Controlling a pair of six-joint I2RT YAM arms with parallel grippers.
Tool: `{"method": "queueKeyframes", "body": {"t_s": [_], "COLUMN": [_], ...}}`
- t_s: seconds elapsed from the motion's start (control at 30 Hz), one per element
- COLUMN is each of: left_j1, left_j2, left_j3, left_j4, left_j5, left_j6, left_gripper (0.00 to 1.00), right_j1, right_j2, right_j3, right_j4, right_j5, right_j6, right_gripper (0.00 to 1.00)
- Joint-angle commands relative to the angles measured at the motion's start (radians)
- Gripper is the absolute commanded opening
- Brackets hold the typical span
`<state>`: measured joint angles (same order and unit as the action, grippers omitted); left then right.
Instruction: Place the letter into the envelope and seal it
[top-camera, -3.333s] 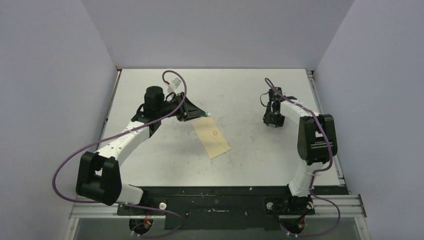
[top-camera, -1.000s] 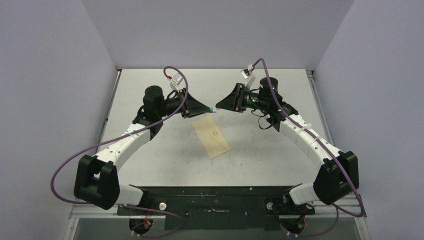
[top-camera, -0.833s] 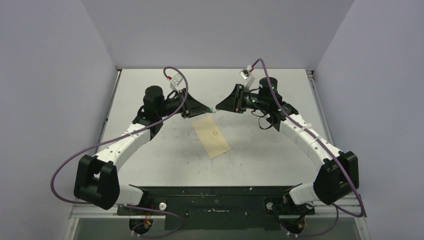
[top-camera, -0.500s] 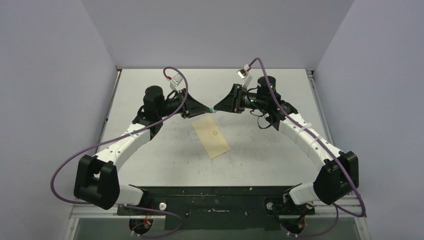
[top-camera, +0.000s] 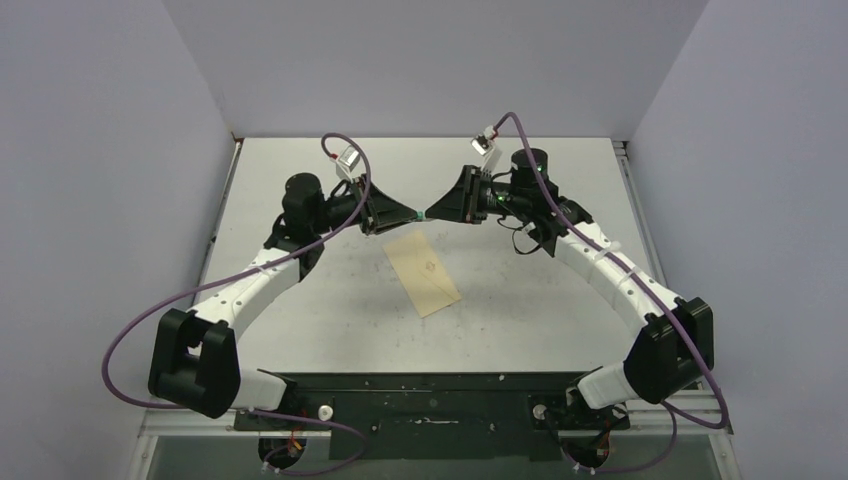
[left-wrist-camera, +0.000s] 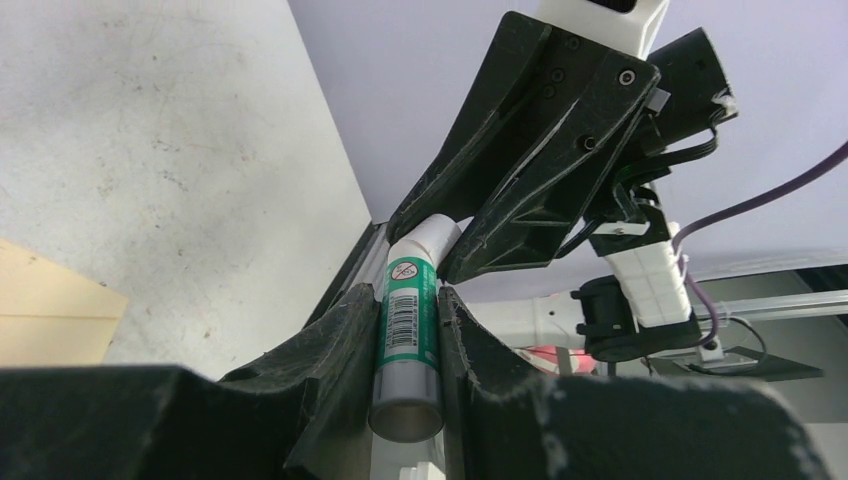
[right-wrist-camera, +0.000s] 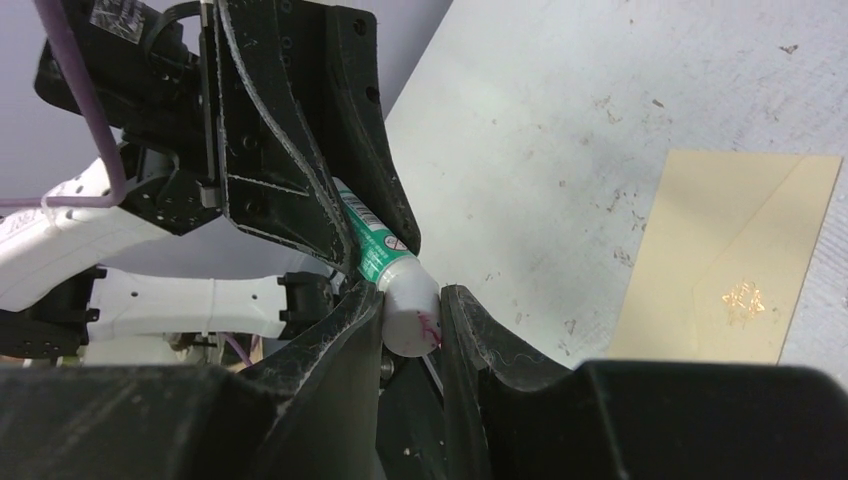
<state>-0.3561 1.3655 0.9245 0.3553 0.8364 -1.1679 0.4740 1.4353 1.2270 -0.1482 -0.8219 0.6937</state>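
The envelope (top-camera: 424, 272) lies flat and tan on the table (top-camera: 530, 300), flap side up with a small gold mark; it also shows in the right wrist view (right-wrist-camera: 735, 255) and at the edge of the left wrist view (left-wrist-camera: 50, 310). The letter is out of view. Above the envelope's far end a green glue stick (top-camera: 424, 216) hangs between both grippers. My left gripper (left-wrist-camera: 407, 305) is shut on its green body (left-wrist-camera: 405, 345). My right gripper (right-wrist-camera: 412, 300) is shut on its white cap (right-wrist-camera: 408, 315). The two grippers (top-camera: 412, 215) (top-camera: 436, 213) meet tip to tip.
Grey walls close in the table on three sides. A metal rail (top-camera: 625, 165) runs along the table's right edge. Both arms arch inward from their bases at the near edge, with purple cables (top-camera: 135, 330) looping off them.
The right arm swung in from the table's right side to meet the left gripper at the glue stick. Over the last second both grippers drifted slightly left and up together.
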Motion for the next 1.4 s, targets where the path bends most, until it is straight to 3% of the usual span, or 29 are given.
{"method": "queueKeyframes", "body": {"t_s": [0.0,0.27,0.47,0.77,1.2,1.37], "left_j1": [-0.001,-0.003,-0.004,-0.012,-0.076,-0.119], "left_j2": [-0.018,-0.022,-0.033,-0.041,-0.027,-0.062], "left_j3": [0.005,0.029,0.032,0.025,0.097,0.075], "left_j4": [0.332,0.482,0.5,0.593,0.387,0.229], "left_j5": [0.062,0.054,0.051,0.084,0.112,0.066], "left_j6": [-0.193,-0.299,-0.263,-0.241,-0.009,0.17], "left_gripper": [0.0,0.0,0.0,0.0,0.0,0.0], "right_j1": [0.014,0.014,0.026,0.063,0.162,0.174], "right_j2": [0.005,-0.005,0.007,0.023,0.003,-0.003], "right_j3": [-0.007,-0.084,-0.112,-0.121,-0.179,-0.199], "right_j4": [0.101,0.369,0.548,0.674,0.721,0.741], "right_j5": [-0.001,-0.095,-0.145,-0.182,-0.118,-0.095], "right_j6": [0.075,0.345,0.5,0.617,0.678,0.688], "right_gripper": [0.05,0.05,0.05,0.05,0.05,0.05]}}
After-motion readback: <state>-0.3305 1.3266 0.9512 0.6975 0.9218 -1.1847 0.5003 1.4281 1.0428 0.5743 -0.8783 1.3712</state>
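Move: Between the two hands, high over the table, the glue stick in the left fingers already meets the cap in the right at an angle. From the left hand the cap is some 4 cm to the right, level and neither ahead nor back; from the right hand the glue stick is about 3 cm to the left, equally level. The envelope lies roughly 5 cm ahead of the left hand, 2 cm to its right and 28 cm below. Rising together about 7 cm, both hands keep their grips and bring glue stick and cap into line. They ease back some 2 cm as they climb, the right fingers tilting up over 20 degrees while the left wrist mostly rolls, about 20 degrees. The right hand closes roughly 1 cm on the left, pressing the cap against the stick's end. ##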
